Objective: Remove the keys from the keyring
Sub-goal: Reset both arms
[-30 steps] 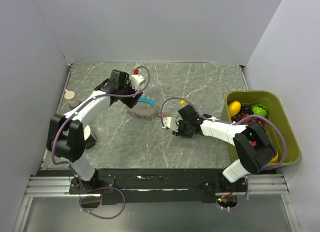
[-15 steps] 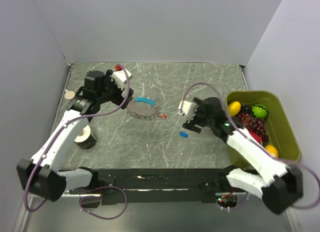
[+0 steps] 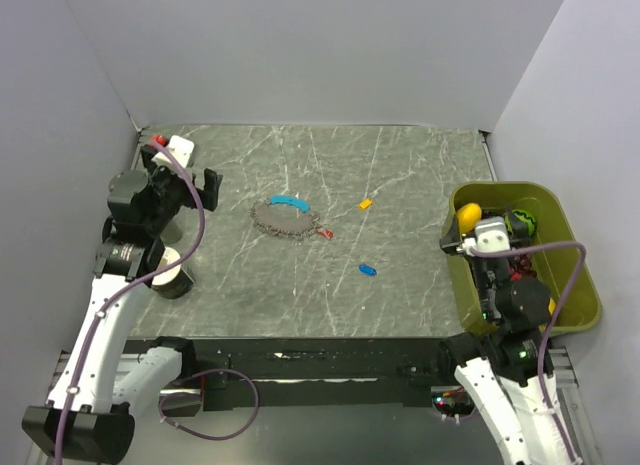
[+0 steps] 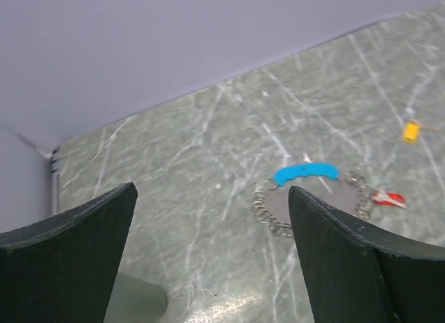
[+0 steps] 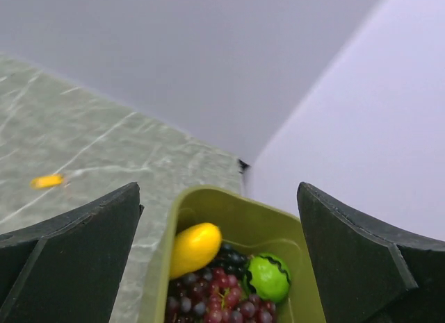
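Observation:
The keyring (image 3: pixel 284 223) lies as a silvery chain loop on the table's middle left. The light-blue strip (image 3: pixel 290 200) touches its far edge and the red key (image 3: pixel 325 233) its right end. The orange key (image 3: pixel 366 202) and the blue key (image 3: pixel 368 269) lie loose to the right. My left gripper (image 3: pixel 192 183) is open and empty, raised at the left, well clear of the ring. The left wrist view shows the ring (image 4: pixel 268 212), strip (image 4: pixel 306 173), red key (image 4: pixel 386 196) and orange key (image 4: pixel 410 131). My right gripper (image 3: pixel 478 247) is open and empty above the bin.
A green bin (image 3: pixel 575 275) at the right edge holds a lemon (image 5: pixel 195 246), a green ball (image 5: pixel 268 278) and grapes (image 5: pixel 229 302). A tape roll (image 3: pixel 172 273) stands near the left arm. Grey walls close the left, back and right sides.
Both arms have drawn back from the ring: the left to the far left, the right to above the bin. The blue key now lies loose on the table.

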### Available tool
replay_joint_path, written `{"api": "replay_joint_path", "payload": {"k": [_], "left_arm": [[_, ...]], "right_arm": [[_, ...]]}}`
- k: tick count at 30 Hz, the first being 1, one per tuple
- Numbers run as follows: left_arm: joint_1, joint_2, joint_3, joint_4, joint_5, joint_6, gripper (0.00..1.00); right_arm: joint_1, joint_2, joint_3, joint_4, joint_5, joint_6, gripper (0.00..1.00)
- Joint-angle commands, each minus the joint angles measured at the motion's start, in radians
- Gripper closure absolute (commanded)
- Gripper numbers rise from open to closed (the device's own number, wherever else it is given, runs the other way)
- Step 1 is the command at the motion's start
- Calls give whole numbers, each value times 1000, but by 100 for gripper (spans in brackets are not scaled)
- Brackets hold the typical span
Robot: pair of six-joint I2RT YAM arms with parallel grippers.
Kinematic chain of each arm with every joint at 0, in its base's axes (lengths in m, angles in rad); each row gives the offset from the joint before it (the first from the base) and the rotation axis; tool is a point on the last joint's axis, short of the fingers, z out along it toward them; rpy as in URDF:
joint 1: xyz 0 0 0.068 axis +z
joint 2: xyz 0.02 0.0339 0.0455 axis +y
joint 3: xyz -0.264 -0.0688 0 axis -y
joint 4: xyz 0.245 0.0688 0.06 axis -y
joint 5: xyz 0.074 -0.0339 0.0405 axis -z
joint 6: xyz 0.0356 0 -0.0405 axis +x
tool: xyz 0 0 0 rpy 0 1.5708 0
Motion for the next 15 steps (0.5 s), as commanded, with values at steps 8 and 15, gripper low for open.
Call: {"api": "replay_joint_path", "payload": {"k": [8,15], "left_arm": [[118,-50,-94,80,50,-74,4],[136,-53,-103,83,82,-84,4]], "right_arm": [[-70,-95,-124,270,284,136,0],[-70,-91,-122,293,306,144,0]]}}
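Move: The keyring lies about 6 cm ahead of the left hand, 13 cm to its right and 33 cm below; the red key at its right end is roughly 3 cm ahead and 20 cm right of that hand, the bottle about 8 cm left, level. From the right hand, the keyring is some 15 cm ahead and 31 cm left, 34 cm down; the green tub's middle is 4 cm ahead, 9 cm right, and the blue key 5 cm ahead, 17 cm left. Rightward, about 5 cm, the empty right hand eases high over the green tub, away from the keyring and blue key, rolling its left side up some 15 degrees, turning clockwise about as much and tipping slightly up. The left hand, also empty, shifts about 3 cm left and sinks as far, then stops. Both grippers stay wide open, touching nothing. ##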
